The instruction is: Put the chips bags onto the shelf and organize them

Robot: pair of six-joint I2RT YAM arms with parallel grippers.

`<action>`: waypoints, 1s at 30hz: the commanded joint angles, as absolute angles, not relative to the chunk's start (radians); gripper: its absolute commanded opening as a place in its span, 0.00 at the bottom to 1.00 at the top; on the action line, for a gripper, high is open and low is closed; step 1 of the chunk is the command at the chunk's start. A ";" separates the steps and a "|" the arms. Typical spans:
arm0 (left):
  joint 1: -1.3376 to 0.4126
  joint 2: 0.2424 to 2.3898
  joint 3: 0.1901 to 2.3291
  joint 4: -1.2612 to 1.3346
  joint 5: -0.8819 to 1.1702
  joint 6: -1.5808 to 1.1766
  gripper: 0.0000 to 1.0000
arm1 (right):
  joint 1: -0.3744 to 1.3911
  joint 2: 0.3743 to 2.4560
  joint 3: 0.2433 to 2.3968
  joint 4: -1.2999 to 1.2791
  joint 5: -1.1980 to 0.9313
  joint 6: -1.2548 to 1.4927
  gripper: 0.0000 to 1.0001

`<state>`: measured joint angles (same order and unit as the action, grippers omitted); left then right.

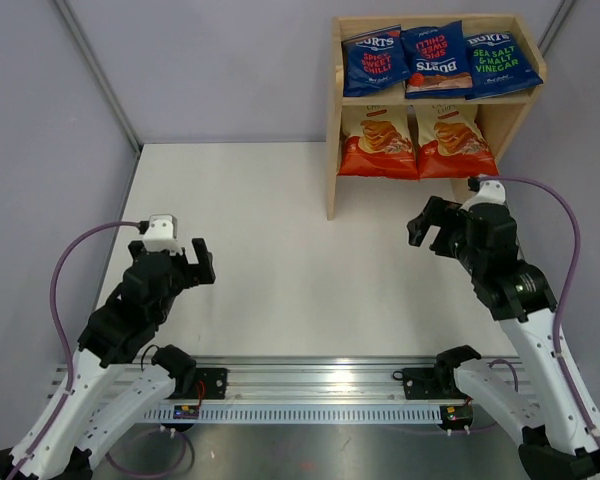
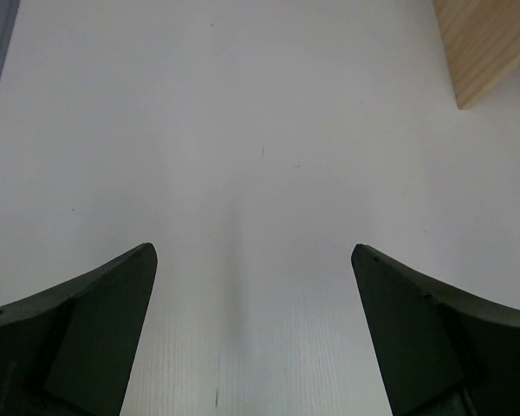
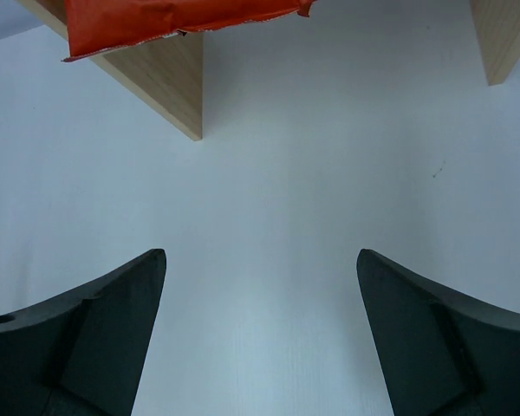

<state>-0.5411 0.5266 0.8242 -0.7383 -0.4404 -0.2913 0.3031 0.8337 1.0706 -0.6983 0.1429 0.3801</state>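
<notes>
The wooden shelf [image 1: 332, 150] stands at the table's far right. Three dark blue Burts bags lean on its upper tier: left [image 1: 374, 60], middle [image 1: 436, 58], right [image 1: 502, 56]. Two cream and red-orange bags stand on the lower tier: left [image 1: 378, 142], right [image 1: 454, 142]. My right gripper [image 1: 427, 226] is open and empty, a short way in front of the shelf; its wrist view shows a red bag's bottom edge [image 3: 169, 17] and shelf panels [image 3: 169, 82]. My left gripper [image 1: 195, 262] is open and empty over the table's left side; its own view [image 2: 253, 256] shows only table and a shelf corner [image 2: 485, 43].
The white table [image 1: 270, 230] is bounded by grey walls at the back and left. A metal rail [image 1: 320, 385] with both arm bases runs along the near edge.
</notes>
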 commanded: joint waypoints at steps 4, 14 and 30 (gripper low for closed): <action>-0.526 0.456 0.758 -0.690 -0.546 -0.262 0.99 | 0.308 0.700 1.143 -0.874 0.202 0.287 0.99; -0.519 0.362 0.736 -0.652 -0.423 -0.233 0.99 | 0.308 0.499 1.094 -0.925 0.281 0.198 1.00; -0.517 0.310 0.724 -0.626 -0.350 -0.219 0.99 | 0.308 0.471 1.048 -0.876 0.241 0.207 0.99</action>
<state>-0.5224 0.3256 0.7280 -0.6846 -0.3779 -0.2367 0.3031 0.4702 1.0573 -0.9234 0.2440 0.2195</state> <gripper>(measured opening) 0.988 0.993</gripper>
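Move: The left red bag on the shelf's lower board stands about 21 cm ahead of the empty right hand and 8 cm to its left, about level; the right red bag is about 21 cm ahead and 6 cm right. The middle blue bag is about 24 cm ahead, 3 cm right and 17 cm above. From the left hand the left red bag is about 27 cm ahead and 40 cm right, about level. Fingers staying open, the right hand withdraws about 9 cm back and 5 cm right, away from the shelf. ##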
